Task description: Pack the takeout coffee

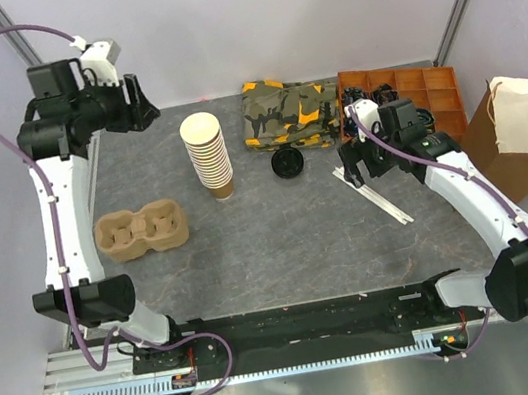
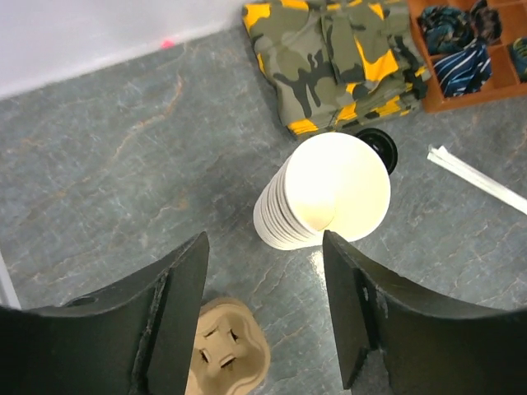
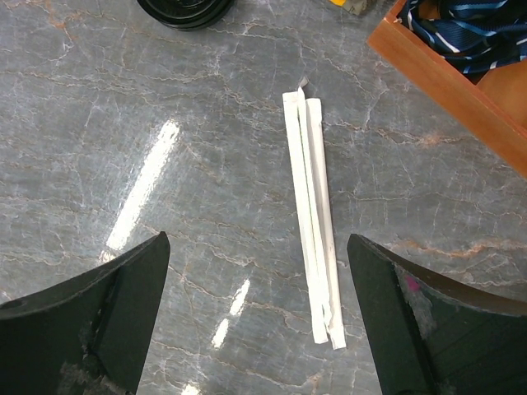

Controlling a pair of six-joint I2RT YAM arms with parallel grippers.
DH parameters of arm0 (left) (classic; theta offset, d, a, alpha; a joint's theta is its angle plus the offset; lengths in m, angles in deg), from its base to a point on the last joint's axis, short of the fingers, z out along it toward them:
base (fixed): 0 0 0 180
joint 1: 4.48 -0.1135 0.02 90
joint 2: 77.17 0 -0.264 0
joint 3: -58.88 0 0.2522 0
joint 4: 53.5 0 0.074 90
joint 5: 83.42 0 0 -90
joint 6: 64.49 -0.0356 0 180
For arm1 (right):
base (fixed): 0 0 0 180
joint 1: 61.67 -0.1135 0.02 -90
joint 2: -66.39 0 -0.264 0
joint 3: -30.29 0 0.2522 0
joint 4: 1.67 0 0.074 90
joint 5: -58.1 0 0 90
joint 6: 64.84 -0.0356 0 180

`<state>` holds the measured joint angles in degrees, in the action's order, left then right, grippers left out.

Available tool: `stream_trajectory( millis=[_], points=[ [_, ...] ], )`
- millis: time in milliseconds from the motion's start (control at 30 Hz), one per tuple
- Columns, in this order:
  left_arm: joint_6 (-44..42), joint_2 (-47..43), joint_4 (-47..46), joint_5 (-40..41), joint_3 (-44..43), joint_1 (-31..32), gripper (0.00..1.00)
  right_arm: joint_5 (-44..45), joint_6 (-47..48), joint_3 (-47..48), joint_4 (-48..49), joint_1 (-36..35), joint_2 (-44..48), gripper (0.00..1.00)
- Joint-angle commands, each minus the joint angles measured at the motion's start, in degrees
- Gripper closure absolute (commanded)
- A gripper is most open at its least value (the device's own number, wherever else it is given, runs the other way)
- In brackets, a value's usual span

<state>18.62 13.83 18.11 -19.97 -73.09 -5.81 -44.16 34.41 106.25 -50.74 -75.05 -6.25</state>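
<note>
No lidded brown cup shows in any view; the takeout coffee is out of sight. A tall stack of lidless paper cups (image 1: 207, 156) stands mid-table, cream inside in the left wrist view (image 2: 333, 189). A loose black lid (image 1: 288, 163) lies to its right, partly hidden behind the stack in the left wrist view (image 2: 381, 145), and it shows at the top edge of the right wrist view (image 3: 185, 10). My left gripper (image 1: 140, 102) is open and empty, high at the far left, looking down on the stack (image 2: 263, 263). My right gripper (image 1: 353, 167) is open and empty above two wrapped straws (image 3: 313, 222).
A pulp two-cup carrier (image 1: 141, 230) lies at the left (image 2: 222, 354). A folded camouflage cloth (image 1: 290, 112) and an orange compartment tray (image 1: 419, 90) holding dark items sit at the back. A brown paper bag (image 1: 511, 131) stands at the right edge. The straws (image 1: 375, 194) lie near the right arm.
</note>
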Motion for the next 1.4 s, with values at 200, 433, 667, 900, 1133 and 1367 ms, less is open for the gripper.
stream_trajectory(
  millis=[200, 433, 667, 900, 1133, 1367],
  points=[
    [8.02, 3.13, -1.76, 7.73, 1.05, 7.38, 0.41, -2.25, 0.41, 2.32, -0.11, 0.64, -1.01, 0.02],
    [9.88, 4.45, -3.09, 11.95, 4.56, 10.81, 0.48, -2.51, 0.24, 1.79, -0.02, 1.17, -0.92, 0.02],
    [11.55, 5.32, -5.37, 16.6, 8.08, 12.04, 0.55, -3.57, -0.03, 0.82, 0.07, 1.7, 0.04, 0.02],
    [12.61, 5.15, -6.17, 16.17, 9.49, 12.04, 0.62, -4.89, -0.2, 0.3, 0.07, 2.23, 0.39, 0.02],
    [12.43, 5.33, -6.17, 15.12, 9.06, 12.04, 0.75, -5.06, -0.29, 0.12, 0.33, 2.31, 0.31, 0.02],
    [12.78, 4.8, -5.99, 14.68, 7.39, 12.05, 0.98, -4.89, -0.47, -0.23, 0.5, 2.58, 0.66, 0.02]
  ],
)
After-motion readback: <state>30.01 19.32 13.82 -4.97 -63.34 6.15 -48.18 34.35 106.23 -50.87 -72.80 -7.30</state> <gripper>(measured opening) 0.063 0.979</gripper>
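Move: The cup stack's top cup is the left hand's aim, its middle about 10 cm to the right, level or 1 cm ahead, and some 13 cm below. Far beneath the hand, around 35 cm down, the cup carrier sits about 8 cm back and 12 cm left; the black lid is roughly 5 cm ahead and 30 cm right. From the right hand, the top cup lies about 35 cm left, 9 cm ahead and some 8 cm higher. The left hand swings right and down to the left side of the top cup's rim, sinking about 10 cm in all and going some 5 cm right with a slight reach forward, while its fingers tip some 15 degrees further down and narrow on the way. It then holds its place and shuts the half-closed fingers almost fully, pinching the cup's thin wall at the rim between their tips. ##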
